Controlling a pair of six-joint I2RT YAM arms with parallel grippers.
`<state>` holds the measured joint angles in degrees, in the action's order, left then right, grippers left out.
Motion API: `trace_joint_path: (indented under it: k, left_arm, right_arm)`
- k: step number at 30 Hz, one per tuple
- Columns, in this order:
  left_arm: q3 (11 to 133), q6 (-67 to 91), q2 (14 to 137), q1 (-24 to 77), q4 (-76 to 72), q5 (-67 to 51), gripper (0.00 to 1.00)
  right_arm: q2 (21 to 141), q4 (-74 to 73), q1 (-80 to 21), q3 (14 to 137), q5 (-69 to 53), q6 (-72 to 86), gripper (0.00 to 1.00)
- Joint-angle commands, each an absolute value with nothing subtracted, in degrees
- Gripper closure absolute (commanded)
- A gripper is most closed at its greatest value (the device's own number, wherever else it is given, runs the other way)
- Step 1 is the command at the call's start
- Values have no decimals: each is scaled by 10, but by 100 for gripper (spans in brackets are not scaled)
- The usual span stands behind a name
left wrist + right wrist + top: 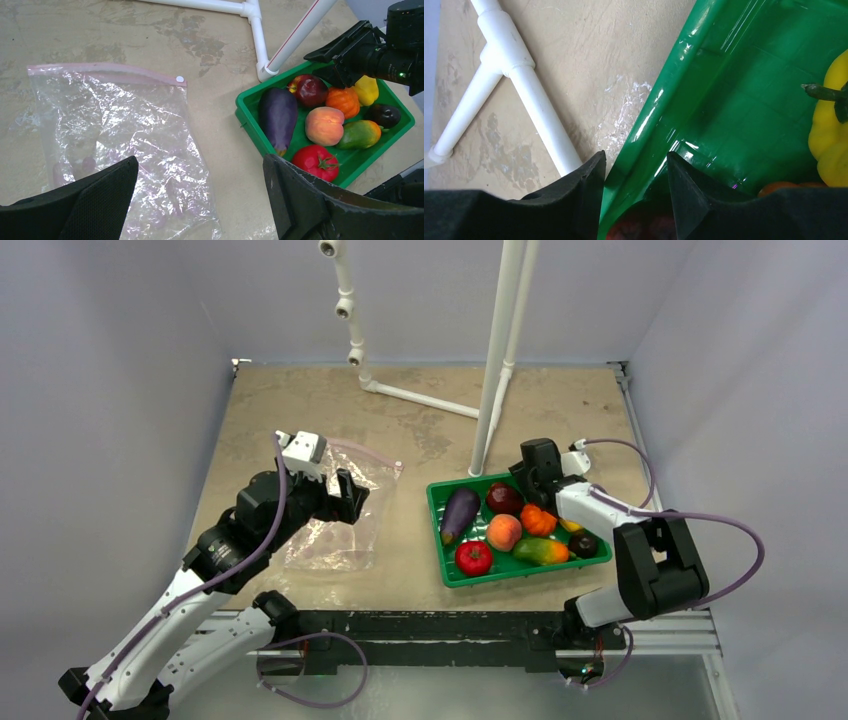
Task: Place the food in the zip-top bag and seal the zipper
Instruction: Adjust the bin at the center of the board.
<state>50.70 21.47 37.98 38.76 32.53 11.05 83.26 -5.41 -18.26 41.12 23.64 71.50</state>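
Observation:
The clear zip-top bag (335, 525) lies flat and empty on the table, left of the green tray; it fills the left of the left wrist view (125, 145). Its pink zipper (105, 70) runs along the far edge. The food lies in the tray: eggplant (277, 117), tomato (316, 161), peach (324, 125), orange fruit (343, 101), mango (359, 134), yellow pepper (831, 140). My left gripper (200, 160) is open and empty, above the bag's right edge. My right gripper (635, 155) is open at the tray's far rim, beside a dark red fruit (311, 90).
The green tray (440, 540) sits right of centre. It also holds a dark plum (384, 115). A white pipe frame (490, 370) stands just behind the tray, close to my right gripper (527, 478). Grey walls enclose the table.

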Motion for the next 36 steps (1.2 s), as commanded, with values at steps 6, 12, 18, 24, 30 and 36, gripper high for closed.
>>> trace_joint_path:
  k: [6, 12, 18, 24, 30, 36]
  left_arm:
    - [504, 213, 379, 390, 311, 104, 6]
    - [504, 213, 380, 390, 312, 104, 6]
    - [504, 213, 382, 390, 312, 105, 6]
    - [504, 213, 383, 390, 312, 107, 6]
    - [504, 214, 386, 390, 313, 111, 6]
    - [504, 214, 388, 390, 314, 115, 6]
  right_arm:
    - [845, -90, -182, 409, 240, 711, 54]
    - [848, -96, -181, 437, 248, 673, 62]
    - [842, -92, -181, 454, 242, 604, 89]
    - [822, -74, -182, 452, 217, 534, 100]
    - [803, -56, -183, 455, 197, 461, 100]
    - [752, -16, -185, 430, 124, 386, 100]
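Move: The bin's far rim already lies between the right hand's open fingers, practically at the hand point. The dark red fruit is about 5 cm back and 3 cm left; the white post's foot stands some 9 cm left, level with the hand; the orange pumpkin lies about 10 cm back and 4 cm right. From the left hand, that rim is about 14 cm ahead, 34 cm right and 20 cm below. The right hand pinches the bin's far rim shut, then turns it counter-clockwise some 20 degrees, rising about 2 cm. ##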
